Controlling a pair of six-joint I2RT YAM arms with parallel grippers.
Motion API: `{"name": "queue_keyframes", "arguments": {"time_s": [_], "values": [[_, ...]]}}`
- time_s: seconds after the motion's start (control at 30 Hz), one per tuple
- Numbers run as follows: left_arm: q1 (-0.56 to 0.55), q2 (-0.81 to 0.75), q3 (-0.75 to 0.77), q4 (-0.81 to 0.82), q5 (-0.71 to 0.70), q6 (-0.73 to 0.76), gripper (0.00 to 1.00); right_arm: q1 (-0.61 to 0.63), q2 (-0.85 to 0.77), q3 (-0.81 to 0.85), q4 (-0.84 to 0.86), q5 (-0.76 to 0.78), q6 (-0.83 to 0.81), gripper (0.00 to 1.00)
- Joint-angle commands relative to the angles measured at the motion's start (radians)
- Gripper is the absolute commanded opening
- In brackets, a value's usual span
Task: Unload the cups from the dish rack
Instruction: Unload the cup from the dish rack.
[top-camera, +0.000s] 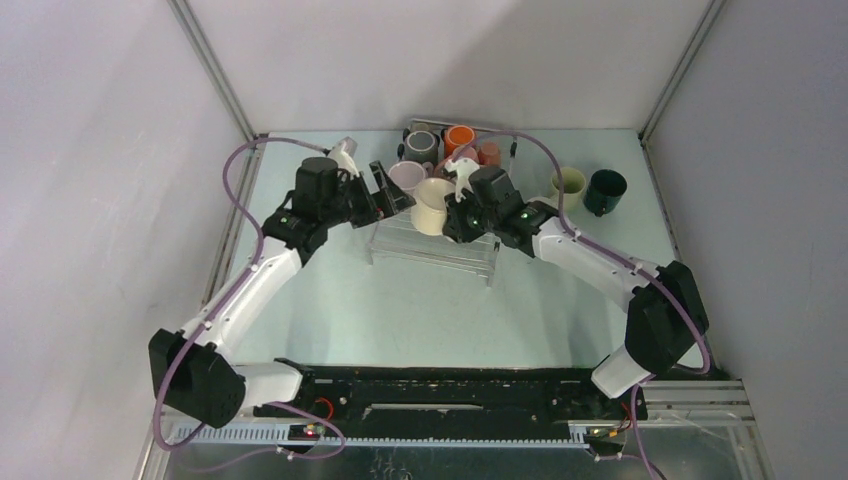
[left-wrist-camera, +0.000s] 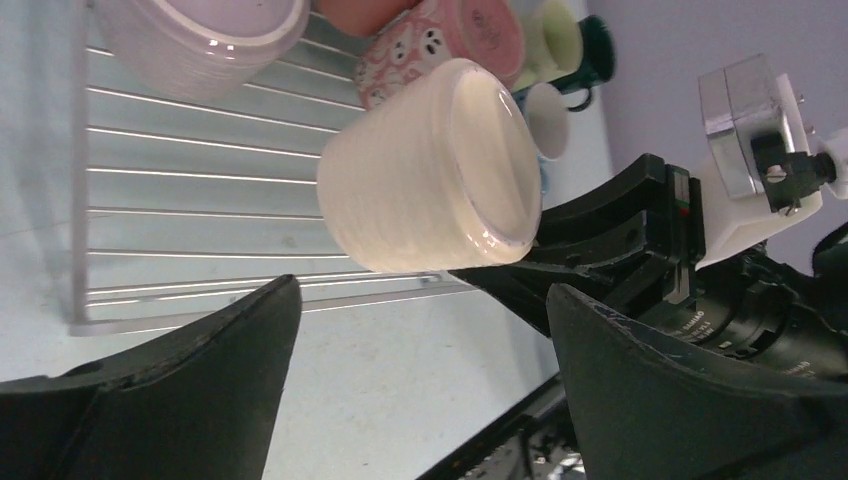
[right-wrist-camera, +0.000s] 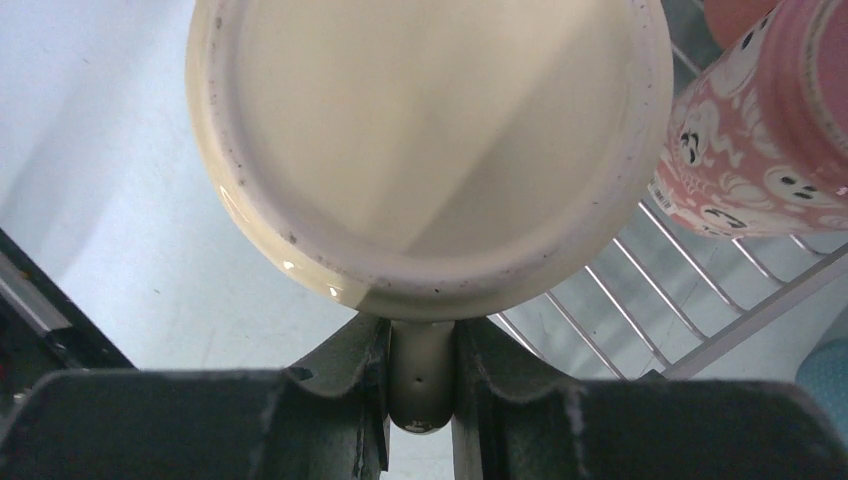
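A cream cup (top-camera: 432, 205) (left-wrist-camera: 430, 170) (right-wrist-camera: 430, 140) hangs tilted over the dish rack (top-camera: 432, 250) (left-wrist-camera: 200, 210) (right-wrist-camera: 640, 300). My right gripper (top-camera: 457, 216) (right-wrist-camera: 420, 350) is shut on its handle (right-wrist-camera: 420, 385). Just left of that cup my left gripper (top-camera: 392, 192) (left-wrist-camera: 420, 340) is open, with nothing held between its fingers. More cups crowd the rack's far end: grey (top-camera: 420, 145), orange (top-camera: 460, 137), pale pink (top-camera: 407, 175) (left-wrist-camera: 200, 40) and a speckled pink cup (left-wrist-camera: 440, 40) (right-wrist-camera: 760, 130).
A pale green cup (top-camera: 570, 183) and a dark teal cup (top-camera: 605, 192) stand on the table right of the rack. Grey walls close in on the table at the back and on both sides. The arms' black base rail (top-camera: 450, 385) runs along the near edge.
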Motion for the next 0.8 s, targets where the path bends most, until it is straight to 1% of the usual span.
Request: {"name": "queue_keyframes", "arguments": {"time_s": [0.0,0.13,0.27,0.37,0.53,0.67,0.77], "values": [[0.032,-0.069,-0.07,0.19,0.133,-0.143,1.0,0.005,-0.094,0.108,0.072,-0.006,0.094,0.0],[0.049,-0.089,-0.109,0.316,0.194,-0.25,1.0,-0.005,-0.111,0.159,0.071,-0.049,0.173,0.0],[0.061,-0.107,-0.13,0.381,0.198,-0.321,1.0,-0.021,-0.13,0.203,0.075,-0.095,0.258,0.0],[0.076,-0.115,-0.158,0.444,0.2,-0.388,1.0,-0.045,-0.142,0.225,0.091,-0.156,0.334,0.0],[0.091,-0.118,-0.185,0.559,0.226,-0.483,1.0,-0.073,-0.164,0.225,0.136,-0.228,0.412,0.0],[0.093,-0.108,-0.186,0.658,0.262,-0.554,1.0,-0.097,-0.167,0.215,0.187,-0.314,0.477,0.0],[0.093,-0.098,-0.191,0.743,0.283,-0.621,0.98,-0.113,-0.172,0.198,0.239,-0.371,0.529,0.0]]}}
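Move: The cream cup, held upside down by its handle in the right fingers, has its middle about 6 cm right of the left hand point, roughly level ahead and 7 cm below. The right hand is taking it to the open left gripper, some 10 cm to its left, about level ahead and 8 cm higher. From the right hand, the pink pig cup stands 9 cm ahead, 5 cm right and 8 cm lower; the lavender cup 10 cm ahead, 9 cm left and 8 cm lower. The cream cup goes up, still pinched by its handle: the right hand lifts it about 13 cm clear of the rack, towards the left gripper, and rolls it some 30 degrees so its left side rises. The left hand rises more slowly beside it, its right side rolling up by about as much, fingers kept wide open and facing the cup. ##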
